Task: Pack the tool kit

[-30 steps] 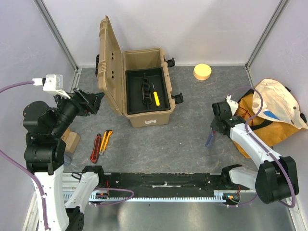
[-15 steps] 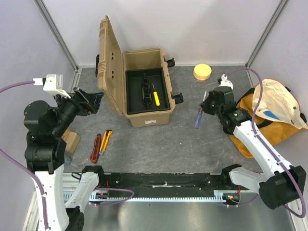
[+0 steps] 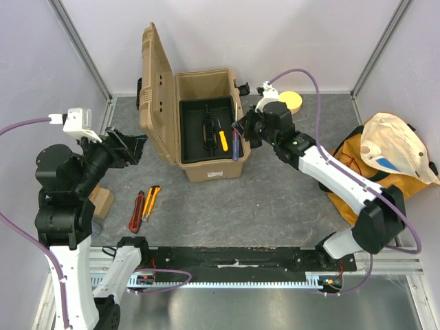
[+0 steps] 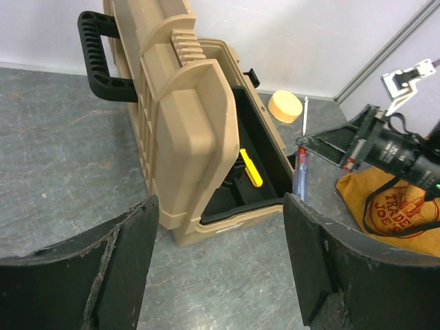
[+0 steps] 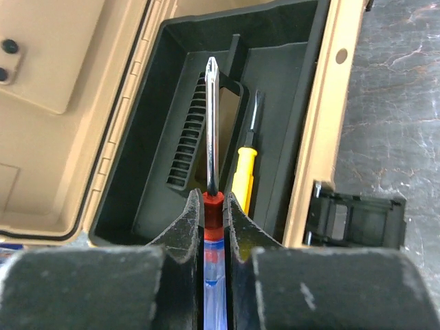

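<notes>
The tan toolbox (image 3: 213, 168) stands open, its lid upright on the left. Its black inner tray (image 3: 196, 137) holds a yellow-handled screwdriver (image 3: 223, 139). My right gripper (image 3: 242, 130) is shut on a blue-and-red-handled screwdriver (image 3: 236, 146) at the box's right rim. In the right wrist view the gripper (image 5: 213, 206) holds it with the steel shaft (image 5: 212, 124) pointing over the tray (image 5: 148, 199), beside the yellow screwdriver (image 5: 244, 175). My left gripper (image 3: 130, 148) is open and empty left of the lid; it also shows in the left wrist view (image 4: 216, 261). A red tool (image 3: 137, 211) and a yellow tool (image 3: 151, 201) lie on the table.
An orange-yellow fabric bag (image 3: 392, 165) lies at the right. A round tan disc (image 3: 289, 102) sits at the back, right of the box. A cardboard box (image 3: 102, 201) sits near the left arm. A black rail (image 3: 227, 258) runs along the near edge.
My right arm has carried the blue-and-red screwdriver from beside the bag leftward and away from me to the toolbox's right rim. The left arm has barely moved.
</notes>
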Robot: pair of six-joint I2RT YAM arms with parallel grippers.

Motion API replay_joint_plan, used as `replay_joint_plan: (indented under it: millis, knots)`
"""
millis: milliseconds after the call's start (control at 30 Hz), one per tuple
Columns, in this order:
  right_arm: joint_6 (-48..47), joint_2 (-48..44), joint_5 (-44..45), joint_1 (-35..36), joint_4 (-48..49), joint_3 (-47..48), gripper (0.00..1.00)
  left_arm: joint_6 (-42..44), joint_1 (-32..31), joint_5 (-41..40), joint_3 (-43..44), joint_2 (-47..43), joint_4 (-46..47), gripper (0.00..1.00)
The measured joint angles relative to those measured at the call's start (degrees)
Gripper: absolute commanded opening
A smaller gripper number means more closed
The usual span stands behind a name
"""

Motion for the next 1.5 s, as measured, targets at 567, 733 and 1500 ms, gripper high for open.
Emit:
replay_joint_plan:
  millis: [567, 733, 1500]
  knots:
    - [-7.5, 18.4, 5.6, 2.7, 3.7, 10.8, 0.00, 0.8, 0.0, -3.2, 0.0, -1.5, -4.0, 0.79]
    - [-8.9, 22.6, 8.6, 3.0, 3.7, 11.7, 0.06, 0.8, 0.0, -3.5, 0.0, -1.7, -4.5, 0.79]
    - [-12.9, 20.0, 21.6, 6.3, -2.3, 15.4, 0.55, -0.1, 0.0, -9.0, -13.0, -5.5, -15.1, 0.75]
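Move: My right hand holds the blue screwdriver by its red collar. Its place along the tray's right side is about 6 cm ahead, 5 to the left and 10 below. The yellow screwdriver lies some 5 cm ahead, 8 left and 11 below, the tray's ribbed handle 5 ahead, 12 left and 9 below. The yellow knife is about 42 cm below my left hand, 1 cm back; the red knife stands 3 cm back and 4 left of it. I carry the blue screwdriver with my right hand down into the tray, about 9 cm down, 7 forward and 5 left, rolling the hand's left side down some 20 degrees. There I open the fingers, let go, and lift about 3 cm, easing right. Meanwhile my empty left hand, still open, sinks some 12 cm towards the two knives, tipping its fingers down. ##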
